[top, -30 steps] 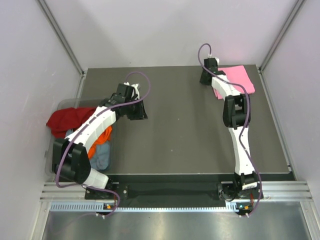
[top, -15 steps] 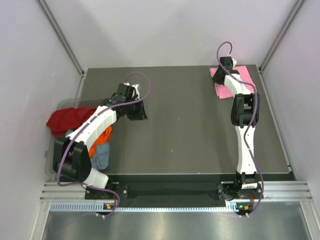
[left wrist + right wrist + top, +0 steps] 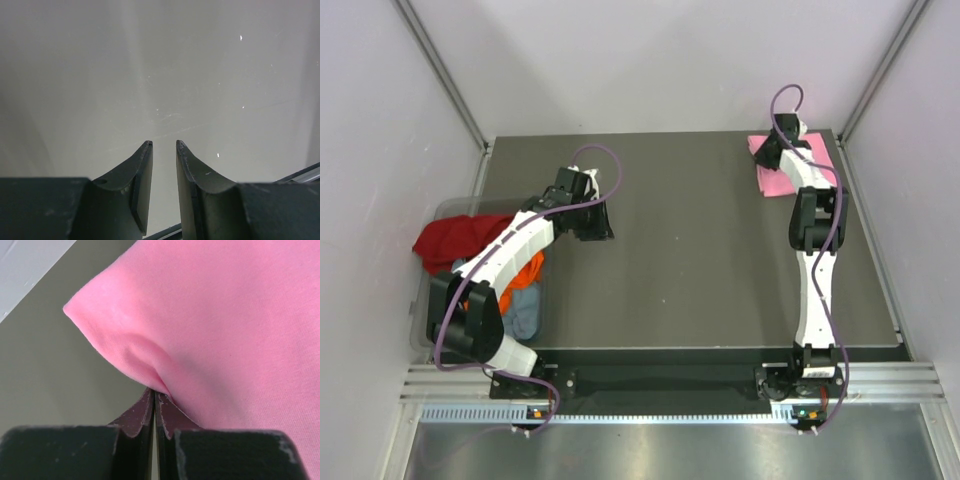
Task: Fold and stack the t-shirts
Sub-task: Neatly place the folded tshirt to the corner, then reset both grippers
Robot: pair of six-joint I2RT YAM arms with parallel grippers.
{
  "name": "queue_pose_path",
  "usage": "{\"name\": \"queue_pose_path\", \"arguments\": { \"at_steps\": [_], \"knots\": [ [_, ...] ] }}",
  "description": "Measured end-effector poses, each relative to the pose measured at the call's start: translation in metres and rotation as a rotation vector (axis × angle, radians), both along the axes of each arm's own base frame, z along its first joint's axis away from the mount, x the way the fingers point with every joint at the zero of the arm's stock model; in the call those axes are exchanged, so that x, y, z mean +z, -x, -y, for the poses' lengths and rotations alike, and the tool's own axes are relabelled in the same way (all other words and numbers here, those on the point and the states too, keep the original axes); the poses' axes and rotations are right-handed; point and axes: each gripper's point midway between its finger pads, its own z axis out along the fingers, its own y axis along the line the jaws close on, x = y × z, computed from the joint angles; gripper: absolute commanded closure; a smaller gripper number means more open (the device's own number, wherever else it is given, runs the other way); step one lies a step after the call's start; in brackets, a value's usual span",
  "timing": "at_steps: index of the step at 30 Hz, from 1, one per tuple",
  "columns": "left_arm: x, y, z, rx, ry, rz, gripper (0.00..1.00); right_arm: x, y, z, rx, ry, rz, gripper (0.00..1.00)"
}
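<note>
A bright pink t-shirt (image 3: pixel 776 185) lies folded at the table's far right corner. My right gripper (image 3: pixel 155 392) is shut on a pinched fold of its edge, and pink cloth (image 3: pixel 235 330) fills most of the right wrist view. In the top view the right gripper (image 3: pixel 772 155) sits over the shirt's left part. My left gripper (image 3: pixel 164 144) hovers over bare table left of centre, open by a narrow gap with nothing between its fingers; the top view shows the left gripper (image 3: pixel 604 228) there too. Dark red (image 3: pixel 448 240), orange (image 3: pixel 526 272) and grey-blue (image 3: pixel 523 312) t-shirts lie bunched at the left.
The bunched shirts sit in a clear plastic bin (image 3: pixel 419 322) on the table's left part, partly under my left arm. Pale walls close in the table on the left, back and right. The dark table (image 3: pixel 690 260) spreads between both arms.
My right gripper has travelled to the right with the pink shirt's edge, shifting the whole shirt a little that way. The left arm has stayed put.
</note>
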Motion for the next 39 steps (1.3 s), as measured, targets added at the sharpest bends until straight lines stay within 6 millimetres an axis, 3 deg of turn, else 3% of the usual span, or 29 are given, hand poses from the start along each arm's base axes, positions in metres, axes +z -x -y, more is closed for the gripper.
{"name": "queue_pose_path", "arguments": {
  "at_steps": [6, 17, 22, 26, 30, 33, 36, 39],
  "knots": [
    [-0.001, 0.0, -0.001, 0.003, -0.004, 0.0, 0.69, -0.001, -0.002, 0.02, -0.04, -0.037, 0.007, 1.0],
    [-0.001, 0.0, -0.001, 0.003, -0.005, 0.0, 0.69, -0.001, -0.005, 0.024, -0.048, -0.072, 0.023, 1.0],
    [-0.001, 0.0, -0.001, 0.001, -0.005, 0.001, 0.69, -0.001, -0.011, 0.015, 0.012, -0.119, 0.063, 0.98],
    [0.001, 0.0, 0.001, -0.007, 0.005, -0.001, 0.69, 0.001, -0.007, -0.003, 0.11, -0.155, 0.077, 0.94],
    [0.008, 0.001, 0.007, -0.025, 0.038, 0.005, 0.69, 0.003, 0.021, -0.022, 0.182, -0.158, 0.032, 0.91],
    [0.017, 0.004, 0.011, -0.042, 0.066, 0.019, 0.69, 0.019, 0.049, -0.041, 0.236, -0.139, -0.01, 0.85],
    [0.036, 0.007, 0.014, -0.059, 0.098, 0.059, 0.69, 0.055, 0.081, -0.065, 0.303, -0.092, -0.016, 0.77],
    [0.06, 0.006, 0.017, -0.073, 0.133, 0.115, 0.69, 0.105, 0.124, -0.09, 0.377, -0.038, 0.013, 0.71]
  ]
}}
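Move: The folded pink t-shirt's middle lies some 9 cm to the right of the right hand, about level fore and aft and 1 cm lower; the shut fingertips are already at its left edge. The table's far right corner is roughly 19 cm to the right and 10 cm ahead, the side rail about 22 cm to the right, level with the hand. From the left hand the shirt is around 30 cm ahead, 46 cm to the right and 11 cm below. Keep the right fingers shut and low at the shirt's left edge and push it right about 2.5 cm towards the side rail. Hold there briefly, then come free to the left and draw back, lifting about 10 cm, while the fingers open partway and the hand swings some 20 degrees counter-clockwise. Late on, raise the left hand about 6 cm, away from the shirt. ##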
